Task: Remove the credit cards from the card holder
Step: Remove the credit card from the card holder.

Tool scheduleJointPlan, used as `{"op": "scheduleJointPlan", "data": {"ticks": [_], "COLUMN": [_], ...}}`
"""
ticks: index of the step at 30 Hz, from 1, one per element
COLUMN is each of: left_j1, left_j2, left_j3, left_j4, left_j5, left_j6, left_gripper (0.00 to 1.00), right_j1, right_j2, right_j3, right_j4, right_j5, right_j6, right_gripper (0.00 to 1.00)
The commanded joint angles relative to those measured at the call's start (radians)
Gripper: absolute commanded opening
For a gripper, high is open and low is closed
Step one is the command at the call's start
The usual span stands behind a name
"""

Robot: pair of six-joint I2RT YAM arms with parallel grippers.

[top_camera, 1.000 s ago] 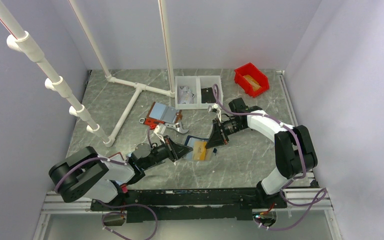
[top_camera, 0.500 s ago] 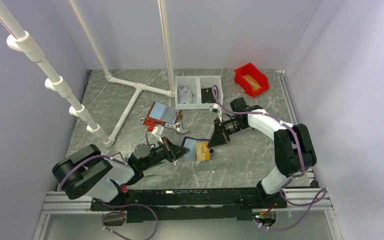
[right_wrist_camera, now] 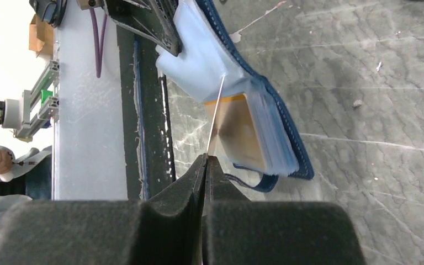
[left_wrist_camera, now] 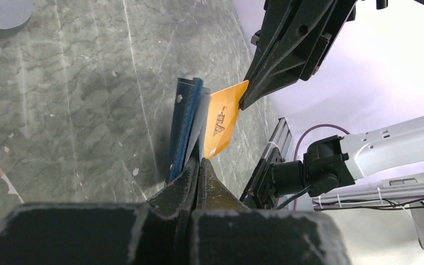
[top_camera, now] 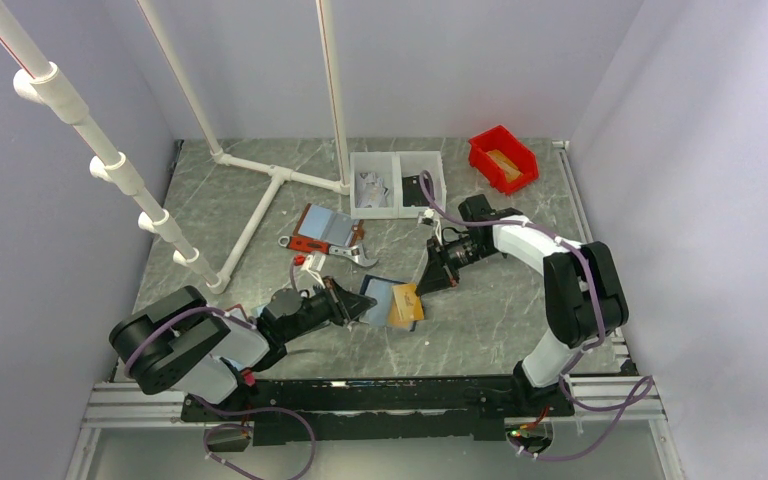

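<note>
The navy card holder [top_camera: 378, 293] is held open in the air above the marble table [top_camera: 480, 320], light blue pockets showing. My left gripper [top_camera: 356, 304] is shut on its left half; in the left wrist view the fingertips [left_wrist_camera: 200, 163] pinch the holder [left_wrist_camera: 185, 124]. A tan/orange credit card [top_camera: 403, 305] sticks out of the right pocket. My right gripper [top_camera: 430, 284] is shut on the card's far corner. In the right wrist view the gripper [right_wrist_camera: 206, 159] clamps the card [right_wrist_camera: 234, 132], seen almost edge-on beside the holder [right_wrist_camera: 279, 118].
A red-edged holder [top_camera: 325, 228] and a metal tool [top_camera: 357, 256] lie just behind the left gripper. A white two-compartment bin [top_camera: 397, 183] and a red bin [top_camera: 503, 158] stand at the back. A white pipe frame [top_camera: 260, 205] occupies the back left.
The left gripper has drawn the holder a little to the left while the right gripper kept its hold on the card, so more of the card shows outside the pocket.
</note>
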Motion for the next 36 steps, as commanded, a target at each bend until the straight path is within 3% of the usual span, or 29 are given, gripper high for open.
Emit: {"op": "scheduleJointPlan", "data": {"ticks": [1,17,30,36], "left_j1": [0.007,0.014,0.013,0.012], "left_j2": [0.006,0.03,0.081,0.006], "left_j3": [-0.012,0.024,0.042,0.073], "left_j4": [0.012,-0.141,-0.166,-0.325], "left_j5": [-0.021,-0.012,0.058,0.086], "left_j6": [-0.016,-0.029,-0.042,-0.033], "left_gripper": [0.0,0.0,0.0,0.0], "right_j1": [-0.005,-0.019,-0.106,-0.193], "right_j2": [0.017,0.0,-0.043,-0.079], "right_j3": [0.046,0.054,0.061,0.076], "right_j4": [-0.031,-0.038,-0.045,-0.053], "right_j5": [-0.001,-0.006,-0.018,-0.01], "right_j6": [-0.04,-0.046,-0.047,-0.042], "right_gripper": [0.0,0.0,0.0,0.0]}}
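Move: The left gripper, pinching a clear sleeve, has the card holder's middle about 4 cm to its right, level fore and aft and 2 cm below; the orange card is about 7 cm to its right and 1 cm below. From the right gripper, the card it already holds is 3 cm left, 2 cm back and 1 cm below; the holder is 6 cm left and 1 cm back. The wrench head lies some 13 cm ahead of the left gripper, 2 cm left. Lower the left gripper about 5 cm, keeping its pinch on the clear sleeve and tipping the fingers downward by some 10 degrees, so the holder goes down to the table. Keep the right fingers shut on the orange card almost in place at first, then draw it off to the right and forward, away from the holder, some 5 cm and gathering speed, with a slight clockwise turn. ##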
